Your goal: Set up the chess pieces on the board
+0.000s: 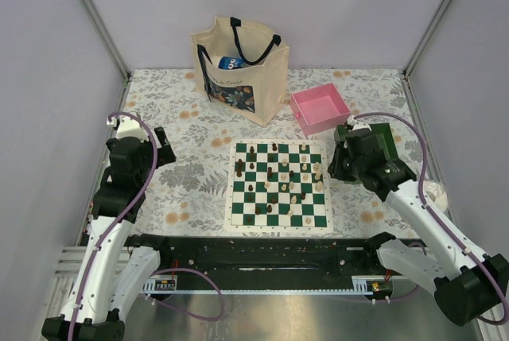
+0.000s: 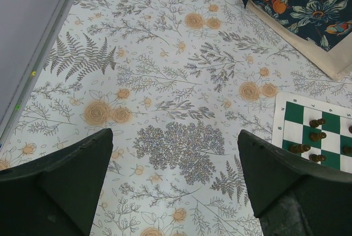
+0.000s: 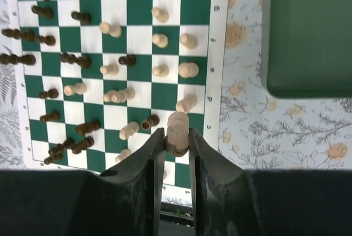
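The green-and-white board (image 1: 274, 228) lies in the middle of the table, with dark and cream chess pieces (image 1: 274, 182) scattered over its squares. In the right wrist view, dark pieces (image 3: 77, 59) fill the left side and cream pieces (image 3: 188, 70) the right. My right gripper (image 3: 177, 137) is shut on a cream piece (image 3: 177, 133), held above the board's right edge. It hangs just right of the board (image 1: 340, 164). My left gripper (image 2: 176, 153) stands wide open over bare tablecloth left of the board (image 2: 294, 114), nothing between its fingers. Dark pieces (image 2: 316, 122) show at that corner.
A cream tote bag (image 1: 238, 67) stands at the back, a pink tray (image 1: 320, 107) to its right. A green tray (image 3: 308, 32) lies right of the board, partly under my right arm. Floral tablecloth covers the table; walls close in on three sides.
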Tool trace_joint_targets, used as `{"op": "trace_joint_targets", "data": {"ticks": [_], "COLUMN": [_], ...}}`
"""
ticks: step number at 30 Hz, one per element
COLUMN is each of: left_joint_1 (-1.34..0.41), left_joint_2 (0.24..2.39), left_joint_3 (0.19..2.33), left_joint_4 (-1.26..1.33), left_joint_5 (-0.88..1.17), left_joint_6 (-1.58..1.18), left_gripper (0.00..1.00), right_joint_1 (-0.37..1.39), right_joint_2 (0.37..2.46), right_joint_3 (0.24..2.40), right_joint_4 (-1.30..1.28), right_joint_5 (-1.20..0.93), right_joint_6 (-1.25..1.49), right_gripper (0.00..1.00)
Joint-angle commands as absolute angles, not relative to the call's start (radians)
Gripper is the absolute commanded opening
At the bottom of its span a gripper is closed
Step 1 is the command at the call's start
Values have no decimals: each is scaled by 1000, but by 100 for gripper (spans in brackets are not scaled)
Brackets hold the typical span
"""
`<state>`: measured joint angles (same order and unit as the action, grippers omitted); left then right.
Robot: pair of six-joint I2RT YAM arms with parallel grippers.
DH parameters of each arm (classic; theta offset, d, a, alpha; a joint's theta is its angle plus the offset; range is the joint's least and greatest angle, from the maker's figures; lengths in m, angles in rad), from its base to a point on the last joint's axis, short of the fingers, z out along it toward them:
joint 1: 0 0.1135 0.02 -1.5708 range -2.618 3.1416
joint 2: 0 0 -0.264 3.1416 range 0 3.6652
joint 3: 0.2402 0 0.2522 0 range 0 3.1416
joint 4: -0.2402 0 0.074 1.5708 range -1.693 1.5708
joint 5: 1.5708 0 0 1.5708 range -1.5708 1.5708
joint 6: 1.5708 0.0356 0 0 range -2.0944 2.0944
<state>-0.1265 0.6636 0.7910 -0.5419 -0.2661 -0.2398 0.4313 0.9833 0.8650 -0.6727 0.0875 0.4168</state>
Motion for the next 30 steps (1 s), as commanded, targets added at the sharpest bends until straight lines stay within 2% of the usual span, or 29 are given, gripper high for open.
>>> {"op": "trace_joint_targets", "data": {"ticks": [1, 15, 30], "left_joint_1": [-120, -120, -120], "left_joint_2": [669, 681, 681], "left_joint_3": [799, 808, 808], "left_joint_4": [-528, -540, -541], "left_joint_5": [-268, -267, -264], "left_joint_6": [-241, -242, -242], "left_gripper": [99, 99, 99], "right_joint_1": [468, 581, 658], "right_joint_2": [945, 1052, 1172], "right_joint_3": [813, 666, 640], "right_joint_4": [-753, -660, -578], "right_joint_5": [66, 110, 132], "right_joint_6": [466, 534, 571], "right_gripper": [17, 18, 18]}}
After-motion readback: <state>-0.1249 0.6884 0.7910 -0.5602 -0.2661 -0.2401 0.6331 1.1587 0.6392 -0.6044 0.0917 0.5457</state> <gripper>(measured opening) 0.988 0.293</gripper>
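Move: The right hand already holds a white piece in the air; its empty b1 square lies about 6 cm back, 3 cm left and 15 cm below. The white piece on d1 stands some 7 cm farther out than b1, and a dark piece sits about 3 cm farther out and 3 cm left of b1. The green box's middle is roughly 13 cm ahead and 12 cm right of the hand. From the idle left hand, b1 is about 47 cm right, 7 cm back and 23 cm below. The right hand lowers its gripped white piece about 11 cm, drawing back 6, towards b1, tipping some 20 degrees steeper. ##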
